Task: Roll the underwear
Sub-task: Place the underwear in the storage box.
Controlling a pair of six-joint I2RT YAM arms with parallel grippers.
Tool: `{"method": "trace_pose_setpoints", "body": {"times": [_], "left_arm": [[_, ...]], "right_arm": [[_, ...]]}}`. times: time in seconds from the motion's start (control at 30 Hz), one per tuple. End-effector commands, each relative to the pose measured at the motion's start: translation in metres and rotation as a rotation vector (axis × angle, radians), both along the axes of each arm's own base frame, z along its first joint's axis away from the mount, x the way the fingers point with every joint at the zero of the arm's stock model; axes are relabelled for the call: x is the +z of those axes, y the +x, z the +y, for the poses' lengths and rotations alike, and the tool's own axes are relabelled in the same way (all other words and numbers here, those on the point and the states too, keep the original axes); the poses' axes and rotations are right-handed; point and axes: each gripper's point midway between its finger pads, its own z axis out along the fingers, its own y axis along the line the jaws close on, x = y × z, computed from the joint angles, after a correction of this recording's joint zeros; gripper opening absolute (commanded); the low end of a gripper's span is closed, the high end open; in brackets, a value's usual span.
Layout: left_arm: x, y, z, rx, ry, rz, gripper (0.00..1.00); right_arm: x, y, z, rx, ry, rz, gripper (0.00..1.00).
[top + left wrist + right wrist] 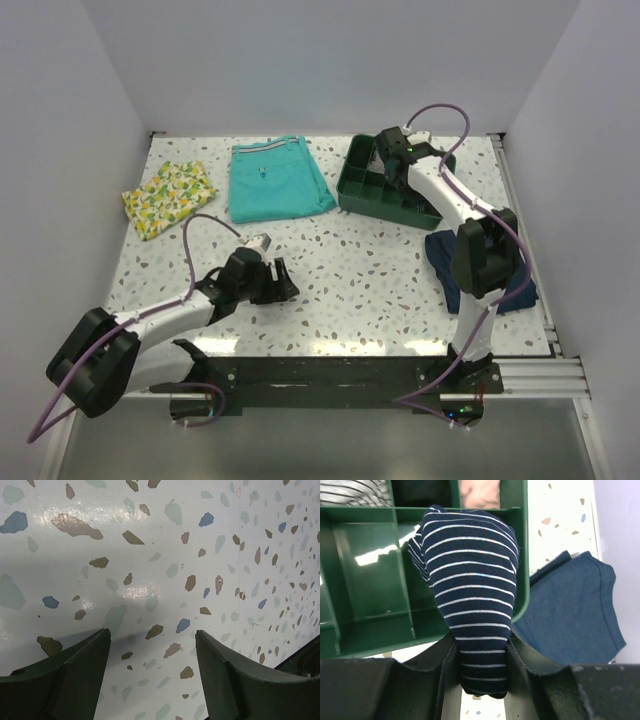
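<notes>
The underwear (pixel 470 575), a rolled dark navy bundle with thin pale stripes, is pinched between the fingers of my right gripper (pixel 481 645). In the right wrist view it hangs over the near corner of a green compartment tray (pixel 370 625). From above, the right gripper (pixel 392 160) is over that tray (pixel 380 205) at the back right, and the arm hides the bundle. Low over the bare speckled table at the front left, my left gripper (pixel 282 280) is open. Only tabletop shows between its fingers (pixel 75 670).
Teal shorts (pixel 275 180) and a lemon-print cloth (pixel 168 197) lie at the back left. A plain navy garment (pixel 570 615) lies right of the tray, beside the right arm (pixel 445 260). Far tray compartments hold a grey striped cloth (pixel 350 492) and a pink one (pixel 480 492).
</notes>
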Motion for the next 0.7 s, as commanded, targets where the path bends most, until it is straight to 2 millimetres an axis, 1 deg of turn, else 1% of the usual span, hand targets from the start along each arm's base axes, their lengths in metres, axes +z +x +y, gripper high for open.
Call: {"method": "trace_pose_setpoints", "body": {"times": [0.0, 0.17, 0.5, 0.67], "left_arm": [[0.001, 0.004, -0.003, -0.032, 0.012, -0.007, 0.74], [0.000, 0.006, -0.003, -0.033, 0.013, -0.003, 0.74], [-0.001, 0.009, -0.001, -0.023, 0.023, 0.005, 0.74], [-0.004, 0.008, 0.003, -0.011, 0.031, 0.014, 0.74]], "right_arm": [[0.020, 0.005, -0.011, -0.054, -0.037, -0.064, 0.00], [0.010, 0.012, -0.010, -0.041, -0.051, -0.045, 0.00], [-0.026, 0.035, 0.002, -0.004, -0.044, -0.005, 0.00], [-0.040, 0.040, 0.008, 0.008, -0.013, 0.002, 0.00]]}}
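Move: The right hand holds the rolled underwear by one end, the free end pointing forward, right and down. The front-row compartment third from the storage box's left lies about 6 cm ahead, 1 cm left and 12 cm below. Around that compartment, a striped roll sits some 5 cm to its right, a black cloth about 7 cm beyond it, and the pink cloth beyond and to the right. From the left hand the compartment is roughly 20 cm ahead and 28 cm right, at about its height. Keeping its pinch on one end of the striped underwear, the right hand almost hovers, then sinks about 5 cm towards the box's front-row compartment, just left of the striped roll, easing some 2 cm forward as it goes. The wrist tips roughly 5 degrees further down and the fingers stay as they were. ##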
